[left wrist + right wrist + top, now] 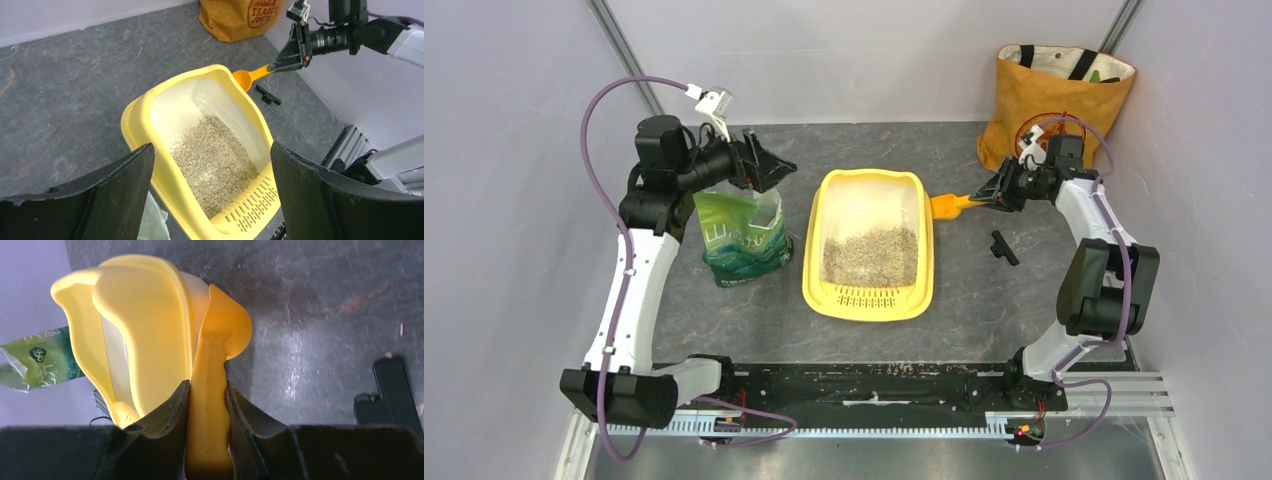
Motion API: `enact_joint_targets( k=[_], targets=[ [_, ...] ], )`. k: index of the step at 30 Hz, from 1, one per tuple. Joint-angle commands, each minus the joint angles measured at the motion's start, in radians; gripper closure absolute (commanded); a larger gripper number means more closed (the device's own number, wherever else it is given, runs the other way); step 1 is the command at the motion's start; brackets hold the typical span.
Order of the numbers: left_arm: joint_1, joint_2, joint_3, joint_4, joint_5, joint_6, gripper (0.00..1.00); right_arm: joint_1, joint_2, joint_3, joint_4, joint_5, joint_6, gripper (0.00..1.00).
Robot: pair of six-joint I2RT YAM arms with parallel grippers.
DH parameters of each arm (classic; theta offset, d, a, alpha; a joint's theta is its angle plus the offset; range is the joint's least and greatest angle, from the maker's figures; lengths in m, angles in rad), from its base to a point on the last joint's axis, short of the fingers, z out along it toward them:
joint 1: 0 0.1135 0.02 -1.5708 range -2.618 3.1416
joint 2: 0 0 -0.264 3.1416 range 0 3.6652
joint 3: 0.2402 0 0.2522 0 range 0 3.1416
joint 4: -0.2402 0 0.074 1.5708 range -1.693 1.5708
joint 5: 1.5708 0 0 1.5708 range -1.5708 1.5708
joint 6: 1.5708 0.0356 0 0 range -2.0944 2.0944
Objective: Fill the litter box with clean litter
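Observation:
The yellow litter box [815, 262] lies mid-table, its slotted grate toward the arms. Grey-beige litter [871, 257] covers the near half of its pale floor; the far half is bare. The left wrist view shows the same litter [215, 160] and the box rim [131, 120]. My left gripper [769, 165] hangs open above the green litter bag [742, 240], with nothing between its fingers [125, 190]. Beside the box's far right corner, my right gripper [207, 385] is shut on the handle of an orange-yellow scoop [215, 365], whose bowl [946, 206] is next to the box rim [140, 315].
An orange tote bag [1049, 100] stands at the back right corner against the wall. A small black piece [1002, 247] lies on the table right of the box. The green bag stands upright left of the box, its top open.

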Motion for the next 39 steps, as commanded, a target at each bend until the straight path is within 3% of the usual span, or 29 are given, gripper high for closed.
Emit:
enact_joint_targets(
  k=[1, 6, 10, 14, 18, 23, 32, 36, 39],
  targets=[
    [0.023, -0.006, 0.103, -0.150, -0.031, 0.140, 0.08, 0.013, 0.041, 0.113, 0.102, -0.021, 0.030, 1.00],
    [0.229, 0.058, 0.293, -0.450, 0.098, 0.390, 0.08, -0.055, 0.052, 0.298, 0.019, 0.071, -0.065, 1.00],
    [0.316, 0.057, 0.354, -0.700, 0.115, 0.751, 0.09, -0.068, 0.023, 0.479, -0.051, 0.069, -0.095, 1.00],
    [0.493, 0.049, 0.358, -0.867, 0.214, 1.046, 0.11, 0.008, -0.027, 0.555, -0.044, -0.018, -0.004, 1.00],
    [0.699, 0.148, 0.382, -1.212, 0.349, 1.433, 0.13, 0.151, -0.071, 0.564, 0.006, -0.075, 0.063, 1.00],
    [0.760, 0.118, 0.170, -1.206, 0.322, 1.663, 0.12, 0.318, -0.074, 0.574, 0.055, -0.130, 0.143, 1.00],
    [0.789, 0.184, -0.051, -0.992, 0.455, 1.747, 0.11, 0.524, 0.010, 0.708, -0.003, -0.131, 0.187, 1.00],
    [0.786, 0.234, -0.096, -1.104, 0.529, 2.025, 0.11, 0.596, 0.063, 0.771, -0.060, -0.118, 0.191, 1.00],
    [0.784, 0.294, -0.100, -1.125, 0.556, 2.085, 0.11, 0.641, 0.094, 0.799, -0.098, -0.113, 0.174, 1.00]
  ],
)
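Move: From the right hand, which holds the scoop, the litter bag stands about 50 cm left, 8 cm back and slightly lower. The litter box is 25 cm left, 6 cm back and 6 cm lower; the black clip lies 4 cm right, 3 cm back and 12 cm down. For the left hand, the litter bag is some 7 cm left, level ahead and 25 cm below; the litter box is about 18 cm right, 2 cm ahead and 28 cm lower. Right hand lifts held scoop about 25 cm, swinging left towards the litter bag; left hand sweeps left, down. ##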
